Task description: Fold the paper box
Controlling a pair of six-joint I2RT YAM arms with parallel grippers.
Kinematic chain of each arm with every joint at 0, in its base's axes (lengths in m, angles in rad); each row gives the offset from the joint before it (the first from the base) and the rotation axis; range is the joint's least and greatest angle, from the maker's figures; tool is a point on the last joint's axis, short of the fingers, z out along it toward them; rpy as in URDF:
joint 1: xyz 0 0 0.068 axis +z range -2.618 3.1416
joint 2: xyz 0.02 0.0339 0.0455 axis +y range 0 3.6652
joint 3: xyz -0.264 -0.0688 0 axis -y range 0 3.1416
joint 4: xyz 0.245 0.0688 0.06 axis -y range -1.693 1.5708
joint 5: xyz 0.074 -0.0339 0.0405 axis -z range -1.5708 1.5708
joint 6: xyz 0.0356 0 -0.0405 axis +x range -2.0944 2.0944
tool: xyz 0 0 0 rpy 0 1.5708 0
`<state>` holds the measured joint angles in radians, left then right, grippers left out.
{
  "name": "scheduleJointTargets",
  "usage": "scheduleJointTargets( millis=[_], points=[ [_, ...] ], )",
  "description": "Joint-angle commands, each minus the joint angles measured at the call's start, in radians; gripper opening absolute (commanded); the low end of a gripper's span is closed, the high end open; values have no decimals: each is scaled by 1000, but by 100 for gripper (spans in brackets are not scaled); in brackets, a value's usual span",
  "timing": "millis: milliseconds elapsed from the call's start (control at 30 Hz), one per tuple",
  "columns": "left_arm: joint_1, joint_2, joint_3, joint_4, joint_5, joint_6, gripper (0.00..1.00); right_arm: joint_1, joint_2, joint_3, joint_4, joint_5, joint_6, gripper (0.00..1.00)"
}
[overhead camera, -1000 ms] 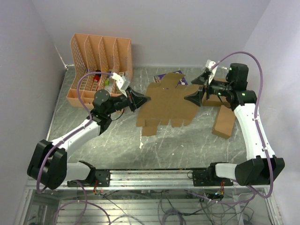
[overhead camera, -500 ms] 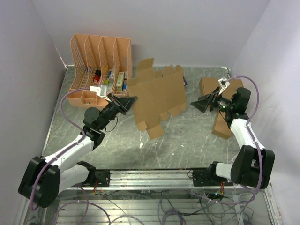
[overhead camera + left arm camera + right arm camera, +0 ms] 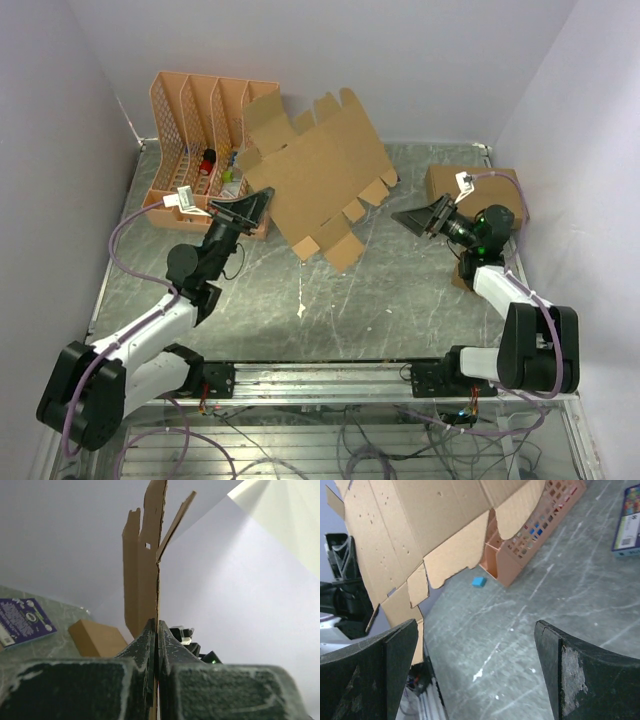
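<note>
The paper box (image 3: 315, 170) is a flat brown die-cut sheet with flaps and tabs. It is raised off the table and tilted up towards the back wall. My left gripper (image 3: 262, 200) is shut on the sheet's left edge. In the left wrist view the sheet (image 3: 146, 580) stands edge-on, rising from between the closed fingertips of that gripper (image 3: 157, 626). My right gripper (image 3: 408, 216) is open and empty, to the right of the sheet and apart from it. The right wrist view looks between the wide fingers of the right gripper (image 3: 475, 627) at the sheet (image 3: 415, 525) above the table.
A pink slotted file organizer (image 3: 210, 125) stands at the back left, right behind the sheet. A brown carton (image 3: 448, 182) lies at the back right, and another (image 3: 464, 272) is partly hidden by the right arm. A purple booklet (image 3: 630, 520) and a small blue piece (image 3: 479, 582) lie on the table.
The left arm has pulled back and swung the sheet up off the table, leftward and towards the back wall. The right gripper has come down and stayed open.
</note>
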<state>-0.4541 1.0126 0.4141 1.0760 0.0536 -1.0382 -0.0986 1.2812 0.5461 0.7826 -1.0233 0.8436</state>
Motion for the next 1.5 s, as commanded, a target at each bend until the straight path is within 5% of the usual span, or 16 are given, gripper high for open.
scheduleJointTargets(
  millis=[0, 333, 700, 1167, 1467],
  points=[
    [-3, 28, 39, 172, -53, -52, 7, 56, 9, -6, 186, 84, 199, 100],
    [-91, 119, 92, 284, -63, -37, 7, 102, 45, 8, 461, 211, 496, 100],
    [-154, 168, 111, 341, -69, -44, 7, 102, 101, 84, 504, 326, 601, 92],
    [-158, 169, 83, 326, -78, -49, 7, 81, 92, 103, 557, 315, 629, 53],
    [-158, 226, 72, 370, -61, -73, 7, 52, 73, 109, 617, 270, 642, 44]
  ],
)
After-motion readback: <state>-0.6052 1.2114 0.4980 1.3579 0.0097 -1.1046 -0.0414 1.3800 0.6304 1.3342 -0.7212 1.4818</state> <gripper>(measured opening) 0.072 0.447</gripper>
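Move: The left hand already grips the paper box blank by its near-left edge. The small flaps on the blank's right end, which the right fingers go for, lie about 22 cm to its right, 4 cm ahead and some 4 cm lower. From the right hand they are roughly 5 cm ahead, 6 cm left and 5 cm above. Down on the table, the brown box sits about 14 cm ahead and 20 cm right of the right hand, the purple book some 18 cm ahead and 8 cm left, both 20 cm or so lower. Keeping its pinch on the blank, the left hand carries the sheet right and up, about 4 cm each way, towards the right hand, then all but stops. The right hand rises about 12 cm with a little forward travel, rolling nearly 30 degrees so its left side lifts; its open fingers come around the right-end flap and close roughly halfway, pad contact not visible. ##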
